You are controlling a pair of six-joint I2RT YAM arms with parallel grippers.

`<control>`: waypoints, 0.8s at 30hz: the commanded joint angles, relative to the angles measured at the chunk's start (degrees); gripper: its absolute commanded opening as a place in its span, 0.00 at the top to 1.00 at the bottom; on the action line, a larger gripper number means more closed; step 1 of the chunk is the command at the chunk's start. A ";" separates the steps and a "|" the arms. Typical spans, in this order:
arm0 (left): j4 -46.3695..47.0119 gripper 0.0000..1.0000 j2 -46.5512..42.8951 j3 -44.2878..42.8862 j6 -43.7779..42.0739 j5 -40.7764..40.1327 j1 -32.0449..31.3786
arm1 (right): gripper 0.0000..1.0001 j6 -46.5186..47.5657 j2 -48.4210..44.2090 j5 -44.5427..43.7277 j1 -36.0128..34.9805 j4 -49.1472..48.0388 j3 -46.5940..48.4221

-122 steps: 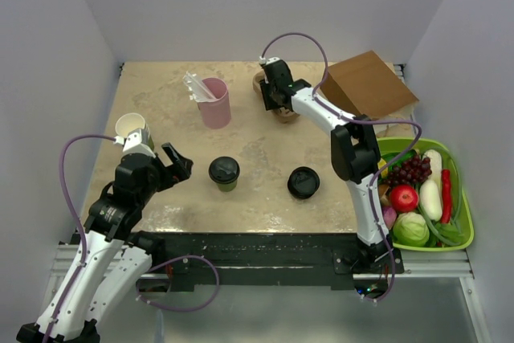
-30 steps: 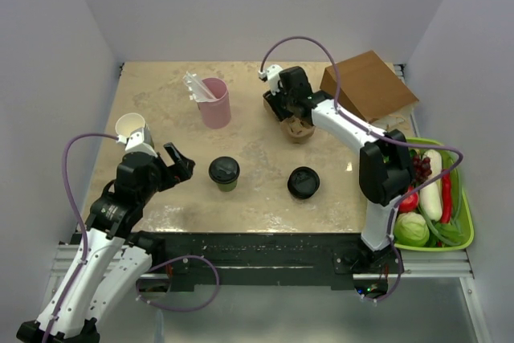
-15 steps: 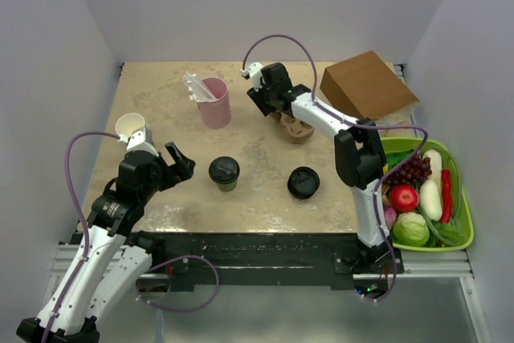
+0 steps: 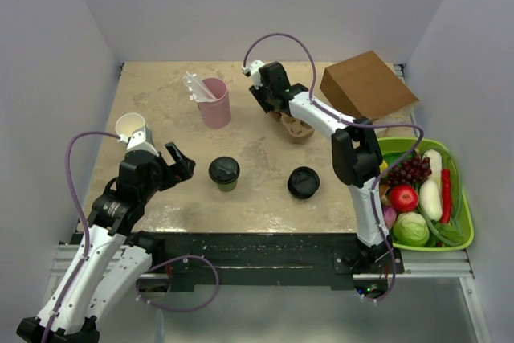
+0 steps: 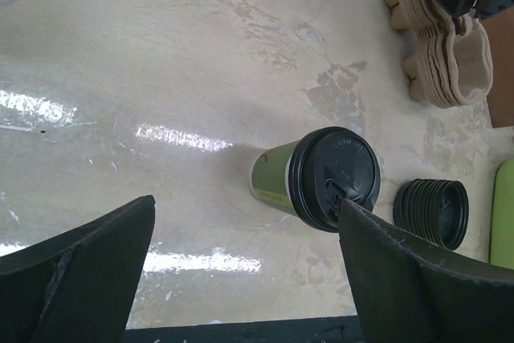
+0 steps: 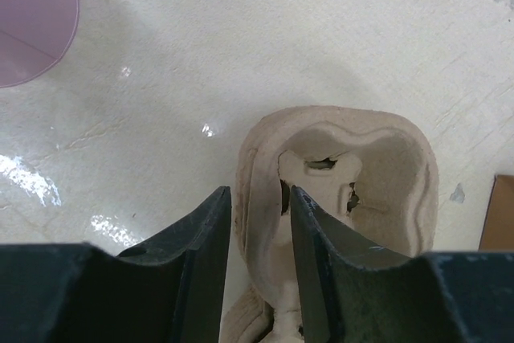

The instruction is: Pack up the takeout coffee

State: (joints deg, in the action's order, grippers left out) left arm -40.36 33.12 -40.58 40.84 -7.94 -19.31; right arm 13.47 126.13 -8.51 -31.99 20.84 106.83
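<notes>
The takeout coffee (image 4: pixel 224 173) (image 5: pixel 333 178) is a short greenish cup with a black lid, standing upright at the table's front middle. My left gripper (image 4: pixel 178 162) (image 5: pixel 246 206) hovers just left of it, open wide and holding nothing. My right gripper (image 4: pixel 281 113) (image 6: pixel 261 198) is at the back of the table, over a stack of brown pulp cup carriers (image 4: pixel 295 128) (image 6: pixel 401 198). Its fingers straddle the top carrier's rim, one inside a well and one outside. A thin gap still shows on the outer side.
A tall pink cup (image 4: pixel 215 102) (image 6: pixel 32 22) stands behind the coffee. A stack of black lids (image 4: pixel 303 182) (image 5: pixel 434 213) lies to its right. White paper cups (image 4: pixel 131 126) stand at the left, a brown paper bag (image 4: pixel 365 86) at the back right, and a green basket (image 4: pixel 464 222) of vegetables beside the table.
The right gripper turned a little but stayed over the carrier stack and its jaws narrowed around the top carrier's rim. The left arm and the coffee stayed still.
</notes>
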 commanded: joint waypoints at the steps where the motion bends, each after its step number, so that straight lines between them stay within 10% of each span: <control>1: 1.42 0.01 0.36 -0.29 -0.76 -0.84 -0.11 | 0.65 -1.96 0.61 -1.50 -0.27 0.78 3.12; 15: 1.07 0.00 0.10 -0.38 -0.67 -1.28 -0.11 | 1.00 -4.25 -4.48 -3.53 -0.18 -3.69 -1.52; 24: 0.98 0.00 -0.16 -0.38 -0.59 -1.46 -0.11 | 1.00 -0.66 -14.23 -9.33 -0.71 -11.34 -9.43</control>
State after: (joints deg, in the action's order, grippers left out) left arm -40.40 33.36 -40.58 40.84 -8.36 -19.31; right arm 10.59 119.31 -13.65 -32.10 15.40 99.81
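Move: The right hand's part-open fingers already straddle the left rim of the top cup carrier, at its far cup; the carrier's middle lies about 5 cm back, 4 cm right and 3 cm below. The pink bin stands level with that hand, some 14 cm left; the brown box about 5 cm farther out, 27 cm right; the lidded cup some 26 cm back, 12 cm left. From the idle left hand the carrier is roughly 26 cm ahead and 27 cm right. The right fingers close on the left rim of the top carrier's far cup, pinching the wall between their tips as the hand settles just under 1 cm. Keeping that grip, it then rises with growing speed to about 3.5 cm above where it began, easing under 2 cm to the right, with a slight tilt and a small clockwise turn. ##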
